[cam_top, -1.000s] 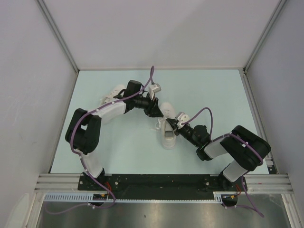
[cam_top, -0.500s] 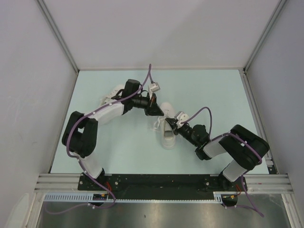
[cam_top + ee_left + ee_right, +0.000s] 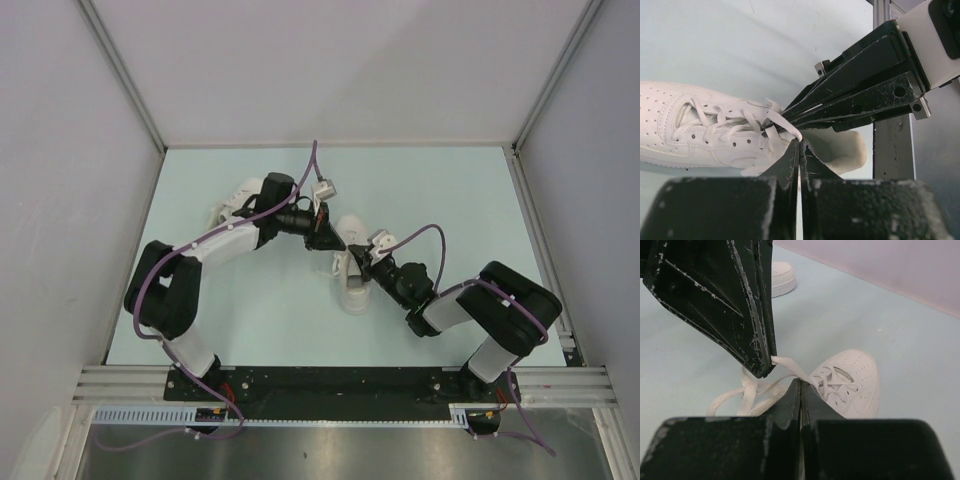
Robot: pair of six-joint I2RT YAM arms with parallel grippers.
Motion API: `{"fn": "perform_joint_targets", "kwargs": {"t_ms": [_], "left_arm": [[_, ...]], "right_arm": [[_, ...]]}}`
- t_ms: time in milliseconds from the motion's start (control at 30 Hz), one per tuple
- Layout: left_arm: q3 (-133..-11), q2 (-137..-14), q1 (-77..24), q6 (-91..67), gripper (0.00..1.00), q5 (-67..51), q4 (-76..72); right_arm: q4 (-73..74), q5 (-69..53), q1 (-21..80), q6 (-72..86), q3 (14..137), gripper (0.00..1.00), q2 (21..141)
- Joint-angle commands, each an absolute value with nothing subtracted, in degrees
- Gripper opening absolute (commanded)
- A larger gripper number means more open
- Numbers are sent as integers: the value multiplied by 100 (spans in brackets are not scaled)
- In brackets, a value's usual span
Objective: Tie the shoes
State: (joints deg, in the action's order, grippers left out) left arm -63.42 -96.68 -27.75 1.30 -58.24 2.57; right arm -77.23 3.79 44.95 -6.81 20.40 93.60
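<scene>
One white shoe (image 3: 355, 293) lies mid-table between both arms, also seen in the left wrist view (image 3: 705, 131) and the right wrist view (image 3: 852, 382). A second white shoe (image 3: 240, 192) lies partly under the left arm, far off in the right wrist view (image 3: 781, 277). My left gripper (image 3: 325, 235) (image 3: 800, 141) is shut on a white lace (image 3: 783, 121) by the shoe's opening. My right gripper (image 3: 362, 262) (image 3: 800, 381) is shut on the same lace (image 3: 790, 365), tip to tip with the left one. Loose lace loops (image 3: 747, 390) trail on the table.
Grey walls enclose the pale blue table (image 3: 450, 200) on three sides, with aluminium posts (image 3: 120, 75) at the back corners. A black base rail (image 3: 340, 380) runs along the near edge, and purple cables arc over both arms.
My left gripper has shut on the lace. The left arm has shifted a little leftward at the elbow, and the right gripper has barely moved.
</scene>
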Motion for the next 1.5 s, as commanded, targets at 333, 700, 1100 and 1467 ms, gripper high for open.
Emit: {"fn": "perform_joint_targets", "kwargs": {"t_ms": [333, 700, 1100, 1467], "left_arm": [[-6231, -9466, -2988, 386, 2, -5862, 113], [-6214, -9360, -2988, 967, 12, -5379, 756], [-6170, -9194, -2979, 1055, 44, -5098, 975], [-5985, -8912, -2822, 1020, 58, -5027, 923]], "right_arm": [[-8868, 993, 4658, -26, 2285, 0, 9624], [-9053, 976, 4632, 219, 2285, 1, 9642], [-9123, 905, 4658, 193, 2276, 1, 9633], [-9132, 932, 4693, 97, 2276, 1, 9598]]}}
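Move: The left hand still pinches a lace that runs to the right fingertips, about 3 cm ahead, 2 cm to its right and 1 cm lower. The looser lace loops lie roughly 2 cm ahead of the left hand and 5 cm below; the shoe's middle is some 4 cm ahead, 3 cm right and 9 cm down. The right hand, shut, has that lace at its fingertips, with the loose loops about 3 cm to its left and 4 cm below, roughly level with it fore and aft. The left fingers let go of the lace beside the right fingertips: the hand eases back about 1 cm, then sinks some 2.5 cm, tipping its fingers a little further down and opening to just over half, before drifting about 1 cm left with the lace loop between and ahead of them. The right hand stays in place with its fingers shut at the lace, turning roughly 10 degrees. ##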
